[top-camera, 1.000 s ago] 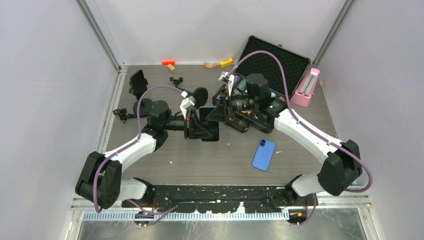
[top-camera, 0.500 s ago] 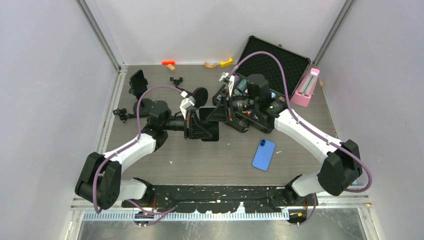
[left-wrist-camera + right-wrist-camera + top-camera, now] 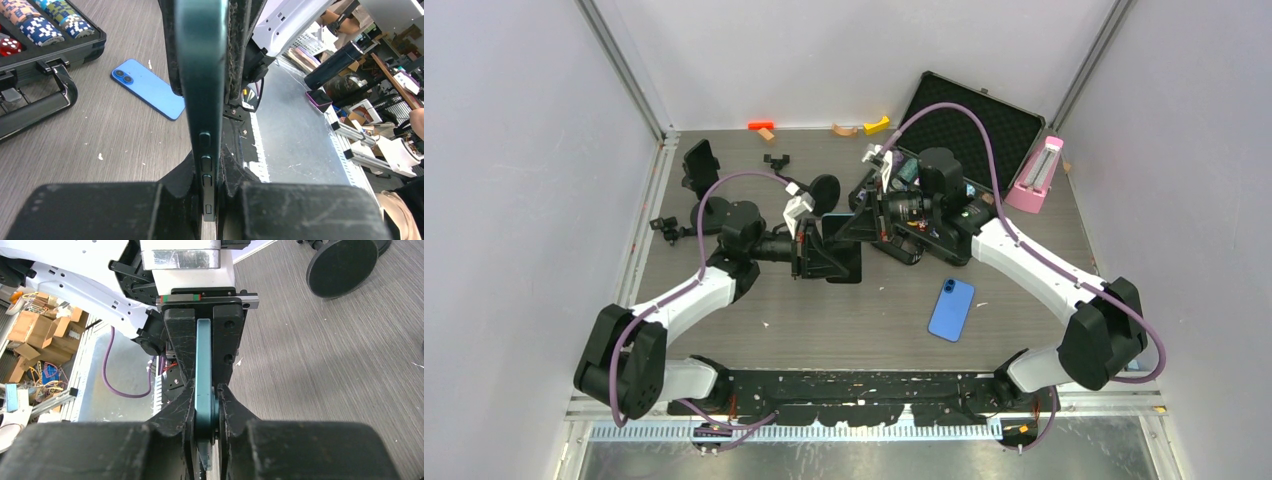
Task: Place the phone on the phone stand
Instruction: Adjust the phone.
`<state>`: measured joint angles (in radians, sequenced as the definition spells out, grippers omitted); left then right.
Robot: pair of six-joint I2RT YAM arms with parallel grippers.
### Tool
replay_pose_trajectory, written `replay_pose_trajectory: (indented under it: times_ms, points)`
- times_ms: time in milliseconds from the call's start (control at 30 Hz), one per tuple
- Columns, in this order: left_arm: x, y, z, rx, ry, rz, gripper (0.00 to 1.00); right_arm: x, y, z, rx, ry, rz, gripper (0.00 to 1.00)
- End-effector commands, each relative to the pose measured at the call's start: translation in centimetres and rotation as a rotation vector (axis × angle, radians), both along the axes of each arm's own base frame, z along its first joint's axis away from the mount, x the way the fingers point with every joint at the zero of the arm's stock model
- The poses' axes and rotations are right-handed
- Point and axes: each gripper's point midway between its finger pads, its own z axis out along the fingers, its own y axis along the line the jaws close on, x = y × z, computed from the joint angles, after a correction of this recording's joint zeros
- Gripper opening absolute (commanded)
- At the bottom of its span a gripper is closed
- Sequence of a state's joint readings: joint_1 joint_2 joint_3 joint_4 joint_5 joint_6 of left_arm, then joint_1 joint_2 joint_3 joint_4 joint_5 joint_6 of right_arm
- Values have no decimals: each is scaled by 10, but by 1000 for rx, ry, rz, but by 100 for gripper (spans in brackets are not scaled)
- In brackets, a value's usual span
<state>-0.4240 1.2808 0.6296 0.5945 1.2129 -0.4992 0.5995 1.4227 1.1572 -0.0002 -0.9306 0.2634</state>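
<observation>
A dark teal phone point(image 3: 835, 223) stands on edge above the table's middle, held from both sides. My left gripper point(image 3: 842, 262) is shut on one end, its pads pressed on both faces point(image 3: 210, 172). My right gripper point(image 3: 848, 228) comes from the opposite side and is shut on the other end point(image 3: 205, 396), both pads touching the phone point(image 3: 204, 357). In the left wrist view the phone's point(image 3: 201, 70) side buttons face the camera. The black phone stand point(image 3: 701, 168) is at the back left, away from both grippers.
A blue phone point(image 3: 951, 309) lies flat at the front right, also seen in the left wrist view point(image 3: 148, 89). An open black case point(image 3: 969, 130) with poker chips point(image 3: 45, 27) sits behind the right arm. A black round disc point(image 3: 824, 190), a pink item point(image 3: 1035, 175) and small blocks point(image 3: 864, 127) lie at the back.
The right gripper's jaws have narrowed onto the teal phone. Both arms and the phone have stayed almost in the same place.
</observation>
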Motion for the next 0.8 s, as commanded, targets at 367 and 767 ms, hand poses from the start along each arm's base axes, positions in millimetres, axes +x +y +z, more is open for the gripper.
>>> replay_pose_trajectory:
  times_ms: [367, 767]
  points:
    - [77, 93, 15, 352, -234, 619, 89, 28, -48, 20, -31, -134, -184, 0]
    - [117, 231, -34, 1013, -302, 1154, 85, 26, -51, 11, -48, -140, -177, 0]
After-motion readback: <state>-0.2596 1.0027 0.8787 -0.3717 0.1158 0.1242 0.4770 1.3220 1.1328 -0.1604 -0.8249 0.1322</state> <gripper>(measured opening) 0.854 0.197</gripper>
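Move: Both hands pinch the phone. From the left hand, the lying phone stand is about 35 cm left, 18 cm ahead and 19 cm below; the upright stand is some 32 cm left and 23 cm ahead, and a third stand 8 cm left and 31 cm ahead. From the right hand, the lying stand is 41 cm left and 14 cm ahead, the case handle 10 cm right and 9 cm ahead, both about 25 cm below. Leftward and forward, about 20 cm in all, the left hand opens wide off the phone's lower part and sweeps towards the lying stand, first rising about 4 cm, then dipping, its fingers swinging counter-clockwise from rightward to forward and down. The right keeps its pinch and carries the phone some 5 cm right and a little forward, with a slight clockwise turn. ##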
